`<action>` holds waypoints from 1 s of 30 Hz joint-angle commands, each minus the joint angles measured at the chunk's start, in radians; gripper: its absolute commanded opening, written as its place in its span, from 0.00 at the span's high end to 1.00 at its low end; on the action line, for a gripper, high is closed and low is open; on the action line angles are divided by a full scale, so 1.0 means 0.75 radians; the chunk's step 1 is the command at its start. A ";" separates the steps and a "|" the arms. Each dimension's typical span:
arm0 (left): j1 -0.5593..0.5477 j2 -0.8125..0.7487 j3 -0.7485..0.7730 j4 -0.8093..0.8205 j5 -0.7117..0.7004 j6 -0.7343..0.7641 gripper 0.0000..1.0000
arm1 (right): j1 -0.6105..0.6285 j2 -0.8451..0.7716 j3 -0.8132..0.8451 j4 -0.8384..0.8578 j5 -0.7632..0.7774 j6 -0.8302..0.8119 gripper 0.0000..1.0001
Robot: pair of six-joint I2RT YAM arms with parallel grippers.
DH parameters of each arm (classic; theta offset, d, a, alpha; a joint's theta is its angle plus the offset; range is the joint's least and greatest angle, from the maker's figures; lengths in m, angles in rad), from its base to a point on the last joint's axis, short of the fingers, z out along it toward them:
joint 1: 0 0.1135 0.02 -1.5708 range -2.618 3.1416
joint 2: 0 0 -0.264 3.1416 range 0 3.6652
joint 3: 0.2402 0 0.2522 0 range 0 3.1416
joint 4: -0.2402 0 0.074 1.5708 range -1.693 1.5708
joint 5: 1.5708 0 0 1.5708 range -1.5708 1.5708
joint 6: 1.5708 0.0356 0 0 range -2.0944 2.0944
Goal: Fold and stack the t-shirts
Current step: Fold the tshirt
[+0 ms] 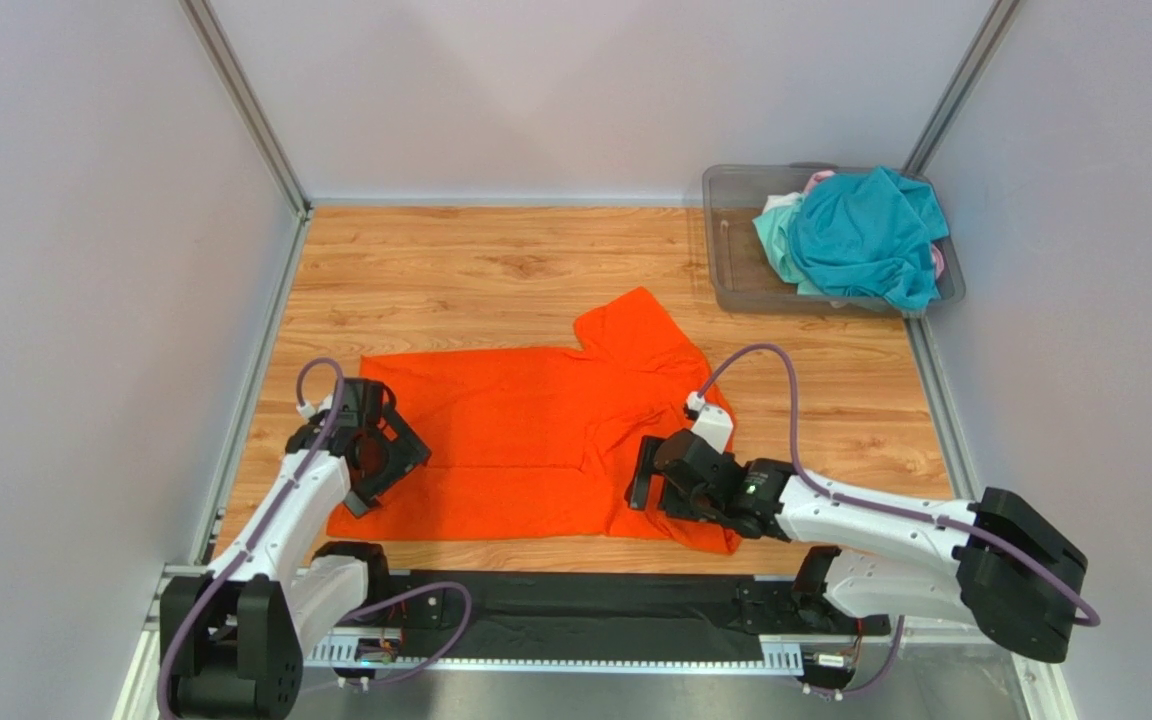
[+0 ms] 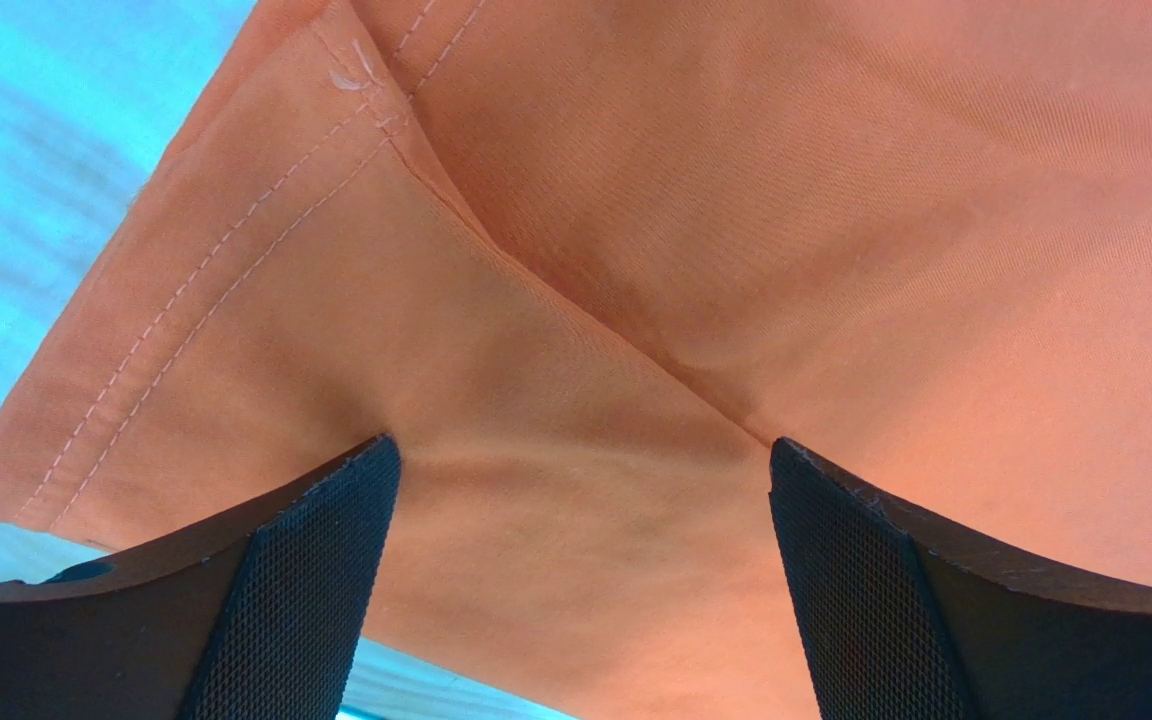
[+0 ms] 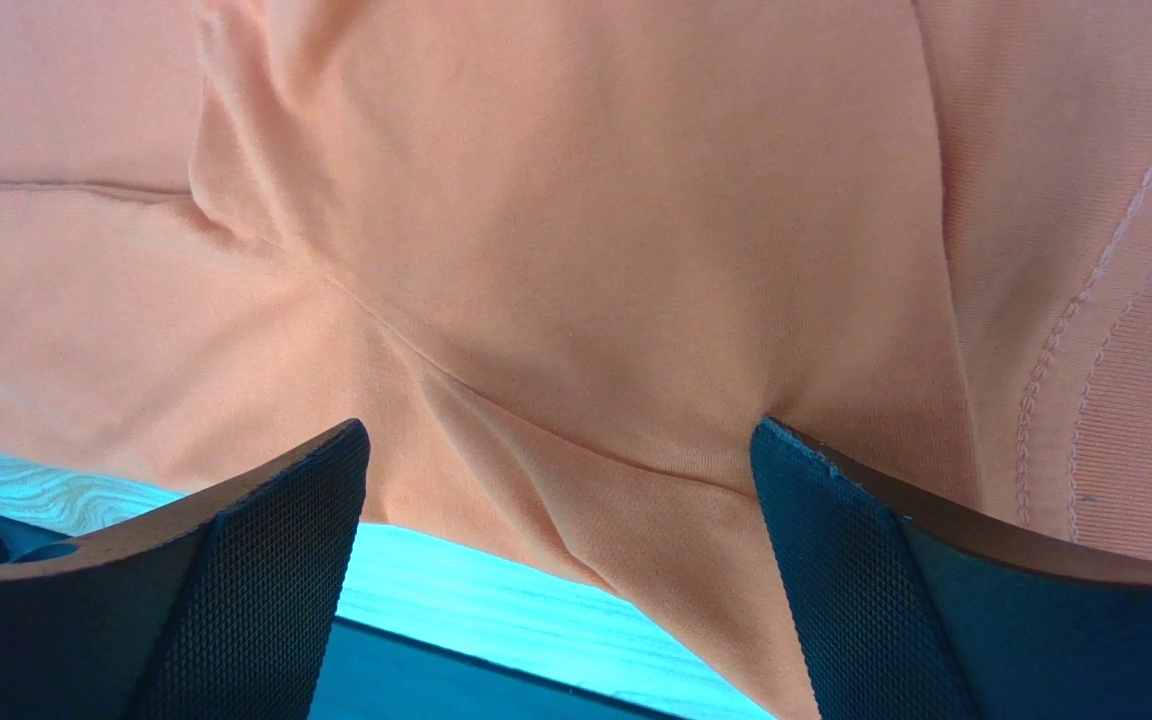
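A bright orange t-shirt [image 1: 537, 435] lies spread on the wooden table, one sleeve pointing toward the back. My left gripper [image 1: 372, 458] rests at the shirt's left hem, near its front corner. In the left wrist view that gripper [image 2: 582, 450] stands open, both fingertips [image 2: 312, 555] down on orange cloth [image 2: 778, 225] with a fold line between them. My right gripper [image 1: 657, 488] is over the shirt's front right part. The right wrist view shows it [image 3: 560, 435] open too, its tips pressing on wrinkled orange fabric [image 3: 612, 225] by the shirt's edge. Neither pinches anything. Teal [image 1: 868, 233], pale mint [image 1: 778, 233] and pink [image 1: 820, 180] t-shirts lie heaped in the bin.
A clear grey plastic bin [image 1: 732, 263] stands at the back right corner. Grey walls enclose the table on three sides. Bare wood [image 1: 462, 270] lies behind the orange shirt. A black strip [image 1: 582, 608] runs along the near edge between the arm bases.
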 commanded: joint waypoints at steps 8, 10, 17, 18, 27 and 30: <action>0.004 -0.182 0.043 -0.134 0.042 -0.045 0.00 | 0.042 -0.103 0.161 -0.344 0.146 -0.124 0.00; 0.004 -0.215 0.084 -0.163 0.044 -0.039 0.00 | 0.042 -0.117 0.243 -0.412 0.229 -0.167 0.00; 0.004 -0.195 0.362 -0.229 -0.042 -0.010 0.00 | 0.034 -0.246 0.450 -0.502 0.471 -0.169 0.00; 0.006 -0.175 0.386 -0.229 -0.052 -0.010 0.00 | 0.028 -0.272 0.444 -0.502 0.499 -0.171 0.00; 0.018 0.463 0.828 -0.247 -0.165 0.014 0.01 | -0.058 -0.514 0.264 -0.475 0.479 -0.257 0.00; 0.047 0.661 0.965 -0.273 -0.210 0.020 0.02 | -0.070 -0.538 0.231 -0.459 0.461 -0.274 0.00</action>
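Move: The left hand rests fingertips-down on the near folded flap of the t-shirt. The shirt's far-left corner lies about 21 cm ahead and 3 cm to its left, the flap's crease about 4 cm ahead, and the near edge some 8 cm back, straight behind it. From the right hand, also on the cloth, the far sleeve tip is roughly 33 cm ahead and 3 cm left, and the collar end 10 cm right, level with it. All lies about 2 cm below. Both hands, fingers spread on the t-shirt, drag it a last 1–1.5 cm towards the base, the right also pulling about 2 cm to the right, then lift clear. The left rises some 11 cm and swings forward towards the far-left corner; the right climbs about 14 cm, goes right towards the collar end and a little forward, tipping its fingers outward some 20 degrees, and begins to sink again. Both grippers stay open. ##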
